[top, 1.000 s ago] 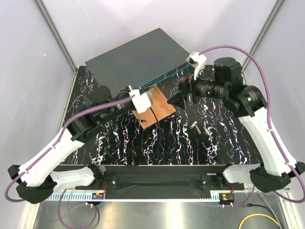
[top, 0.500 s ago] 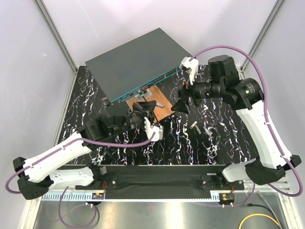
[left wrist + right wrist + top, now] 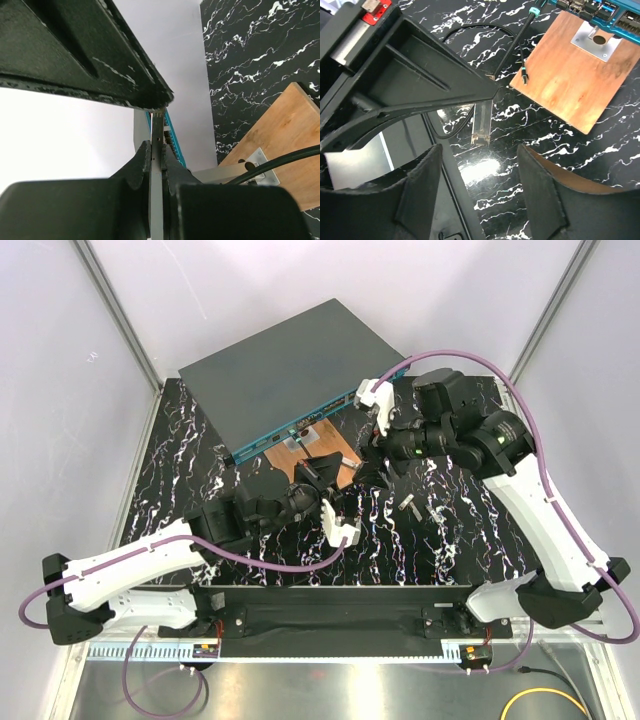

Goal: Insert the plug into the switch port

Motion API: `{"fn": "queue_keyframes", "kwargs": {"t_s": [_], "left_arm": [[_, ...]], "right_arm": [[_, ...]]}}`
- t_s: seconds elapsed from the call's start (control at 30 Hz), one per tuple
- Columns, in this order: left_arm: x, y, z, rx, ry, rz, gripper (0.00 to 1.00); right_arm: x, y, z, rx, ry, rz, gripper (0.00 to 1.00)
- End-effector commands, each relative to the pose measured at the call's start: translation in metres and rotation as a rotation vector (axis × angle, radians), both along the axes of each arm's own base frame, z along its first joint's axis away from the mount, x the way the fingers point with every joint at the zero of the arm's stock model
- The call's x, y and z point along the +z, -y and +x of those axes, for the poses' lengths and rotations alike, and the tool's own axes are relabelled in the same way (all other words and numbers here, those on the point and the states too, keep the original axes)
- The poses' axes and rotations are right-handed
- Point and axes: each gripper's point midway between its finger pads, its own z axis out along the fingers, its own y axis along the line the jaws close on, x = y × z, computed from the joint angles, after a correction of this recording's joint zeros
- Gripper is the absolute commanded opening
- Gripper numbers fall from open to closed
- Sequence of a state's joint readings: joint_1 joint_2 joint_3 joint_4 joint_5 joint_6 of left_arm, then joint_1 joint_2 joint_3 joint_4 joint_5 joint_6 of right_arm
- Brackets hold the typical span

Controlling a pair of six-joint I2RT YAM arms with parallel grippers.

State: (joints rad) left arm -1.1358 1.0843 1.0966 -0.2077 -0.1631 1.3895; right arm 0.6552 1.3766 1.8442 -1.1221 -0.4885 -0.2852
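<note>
The switch [image 3: 290, 365] is a flat dark grey box at the back with a teal port face [image 3: 300, 425], also seen in the right wrist view [image 3: 605, 9]. My left gripper [image 3: 320, 475] hovers over the near edge of the copper-brown board [image 3: 290, 452]. It is shut on the plug [image 3: 481, 125], a silvery metal module sticking out past its fingertips. In the left wrist view the plug [image 3: 157, 165] is pinched between both pads. A black cable [image 3: 470, 31] trails from it. My right gripper [image 3: 479, 148] is open right beside the plug, with nothing between its fingers.
A metal plate [image 3: 596, 40] is fixed on the board [image 3: 570, 80]. A thin teal-tipped cable [image 3: 532, 14] runs from the switch face across the board's corner. Two small metal parts [image 3: 408, 505] lie on the black marbled table [image 3: 250, 530] to the right.
My left arm has drawn back from the switch's front, and its gripper is now over the board's near edge. The right gripper has moved left and closer to the left gripper.
</note>
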Motion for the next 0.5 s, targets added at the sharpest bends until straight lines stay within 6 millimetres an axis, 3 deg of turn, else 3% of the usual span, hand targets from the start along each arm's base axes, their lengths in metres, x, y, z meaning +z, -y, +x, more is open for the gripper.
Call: {"fn": "queue_keyframes", "kwargs": {"t_s": [0.0, 0.2, 0.47], "left_arm": [[0.030, 0.001, 0.003, 0.026, 0.066, -0.076, 0.00], [0.033, 0.002, 0.000, 0.015, 0.077, -0.079, 0.00], [0.031, 0.006, -0.003, 0.002, 0.094, -0.076, 0.00]], "right_arm": [[0.009, -0.003, 0.007, -0.016, 0.079, 0.005, 0.66], [0.005, -0.008, 0.019, -0.054, 0.090, -0.011, 0.48], [0.005, -0.013, 0.024, -0.068, 0.067, 0.000, 0.47]]}}
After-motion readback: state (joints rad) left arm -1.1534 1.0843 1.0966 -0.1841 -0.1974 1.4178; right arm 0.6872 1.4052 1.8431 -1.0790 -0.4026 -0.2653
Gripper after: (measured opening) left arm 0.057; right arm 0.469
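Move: The left fingers already pinch the plug. Its middle lies about 2 cm right and 1 cm back of the left hand point, level with it, and the right fingertips wait some 6 cm right and 2 cm back. From the right hand the plug lies about 4 cm left and 1 cm ahead, level. The cabled port is roughly 11 cm ahead, 15 cm left and 12 cm lower; the wooden board is 7 cm ahead, 10 cm left and 20 cm down. Keeping its pinch on the plug, the left hand stays almost in place, rising barely 1 cm. The right hand eases about 1.5 cm forward and 1 cm left around the plug's free end, sinking slightly, while its fingers narrow from about two-thirds open to just under half. A closed grip isn't reached, and whether a finger touches the plug can't be seen. ##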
